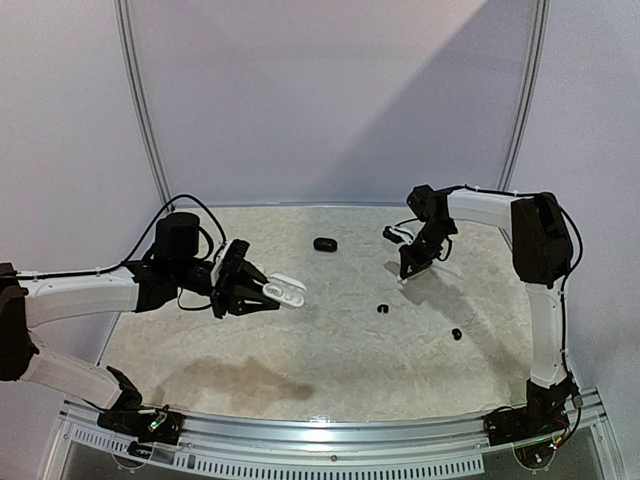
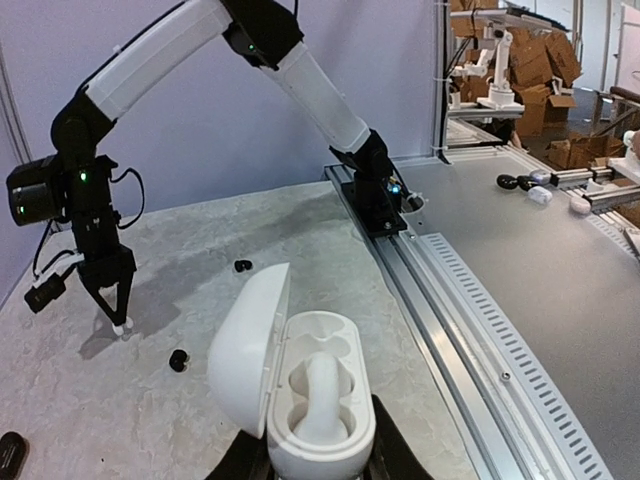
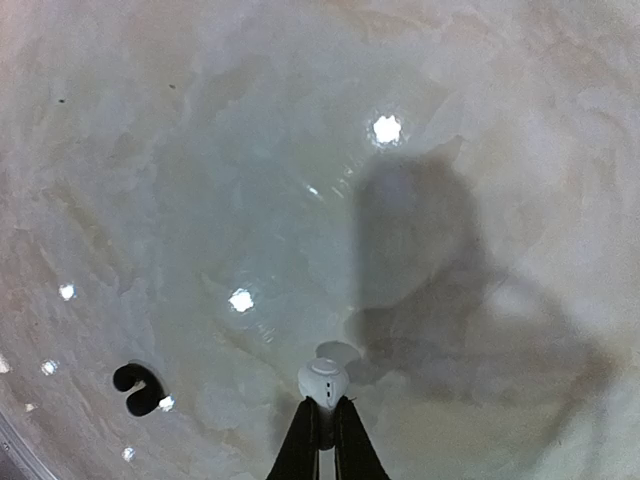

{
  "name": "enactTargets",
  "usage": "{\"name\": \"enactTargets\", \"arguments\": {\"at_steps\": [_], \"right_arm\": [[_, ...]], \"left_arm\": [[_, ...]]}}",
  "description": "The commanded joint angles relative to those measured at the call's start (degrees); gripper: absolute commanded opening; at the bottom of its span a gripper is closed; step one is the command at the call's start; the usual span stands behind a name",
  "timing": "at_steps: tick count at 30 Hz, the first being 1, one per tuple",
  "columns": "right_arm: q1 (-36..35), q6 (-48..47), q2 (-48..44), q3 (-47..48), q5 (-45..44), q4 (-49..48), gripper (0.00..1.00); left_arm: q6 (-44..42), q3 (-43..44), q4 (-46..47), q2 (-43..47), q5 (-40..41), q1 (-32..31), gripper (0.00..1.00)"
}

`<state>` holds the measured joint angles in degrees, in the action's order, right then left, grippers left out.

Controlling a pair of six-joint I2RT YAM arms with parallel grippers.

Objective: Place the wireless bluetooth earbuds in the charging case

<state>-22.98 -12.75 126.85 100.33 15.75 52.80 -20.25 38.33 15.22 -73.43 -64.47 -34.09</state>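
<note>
My left gripper (image 1: 262,290) is shut on the base of a white oval charging case (image 2: 320,420), held above the table with its lid (image 2: 243,352) hinged open to the back. One white earbud (image 2: 322,385) sits in a well of the case. My right gripper (image 3: 325,408) points down at the table's far right, shut on a second white earbud (image 3: 323,381) at its fingertips, close above the surface. The same gripper (image 1: 405,273) shows in the top view. Two black earbuds (image 1: 382,308) (image 1: 456,334) lie loose on the table between the arms.
A small black case (image 1: 324,244) lies shut at the back middle of the table. One black earbud (image 3: 138,390) lies to the left of my right gripper. A metal rail (image 1: 320,428) runs along the near edge.
</note>
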Motion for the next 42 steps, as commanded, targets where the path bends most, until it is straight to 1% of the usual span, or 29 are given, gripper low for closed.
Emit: {"name": "enactTargets", "arguments": {"at_steps": [1,4,6,9,12,16,19,22,25,27,32,39,42], "right_arm": [[-2.1,0.4,-9.2,0.3,1.4,0.5,0.00],[-5.9,-0.5,-15.3,2.3,3.5,-0.1,0.00],[-8.7,-0.7,-19.2,3.1,6.0,-2.2,0.00],[-14.2,-1.3,-25.3,1.9,9.3,-8.3,0.00],[-20.7,-3.7,-29.6,0.5,9.5,-13.9,0.00],[-26.9,-5.8,-31.3,0.9,10.1,-16.1,0.00],[-30.7,-7.6,-31.1,1.2,7.8,-15.7,0.00],[-33.9,-9.7,-30.1,2.1,5.7,-13.3,0.00],[-35.7,-11.4,-28.2,3.7,3.2,-9.5,0.00],[-36.3,-12.0,-27.7,3.9,2.7,-8.8,0.00],[-36.6,-10.9,-28.4,3.7,1.9,-10.3,0.00],[-36.6,-10.6,-30.9,2.2,0.7,-12.1,0.00],[-36.6,-10.1,-32.0,1.8,-0.6,-12.5,0.00]], "left_arm": [[4.3,0.1,2.0,0.4,2.0,0.3,0.00],[6.1,-0.4,3.3,0.6,3.2,0.3,0.00],[7.3,-0.6,4.1,0.6,4.0,0.3,0.00],[8.9,-0.8,5.4,0.5,4.8,0.3,0.00],[10.0,-1.0,6.7,0.6,5.7,0.3,0.00],[10.7,-0.9,7.4,0.6,6.1,0.3,0.00],[11.0,-1.1,7.7,0.6,6.2,0.3,0.00],[11.4,-1.1,8.0,0.6,6.3,0.3,0.00],[11.4,-1.2,8.3,0.8,6.5,0.2,0.00],[11.2,-1.3,8.3,0.8,6.6,0.2,0.00],[10.4,-1.5,8.2,1.0,7.1,0.0,0.00],[6.2,-2.7,9.4,1.3,8.4,-0.4,0.00],[3.7,-3.1,10.2,1.3,6.1,-0.4,0.00]]}}
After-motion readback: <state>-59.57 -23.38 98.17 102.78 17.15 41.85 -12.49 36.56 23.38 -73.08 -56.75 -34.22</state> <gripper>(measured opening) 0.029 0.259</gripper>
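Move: The right hand, low over the table, already pinches the white earbud; the open white case it is bound for lies about 23 cm back, 23 cm to its left and 19 cm above. A black earbud lies some 8 cm back and 6 cm left of this hand, the black case about 13 cm ahead and 20 cm left, both 2 cm lower. From the left hand, which holds the white case, the white earbud is about 24 cm ahead, 27 cm right and 19 cm down. Up in one fast sweep, then left and back, the right hand carries the still-pinched earbud towards the open case, about 30 cm higher, sinking a few centimetres near the end and then hovering. On the way its wrist swings over some 60 degrees, so the down-pointing fingers come to point left and slanting down. The left hand keeps its grip and eases the case about 2 cm forward with a slight counter-clockwise turn. ##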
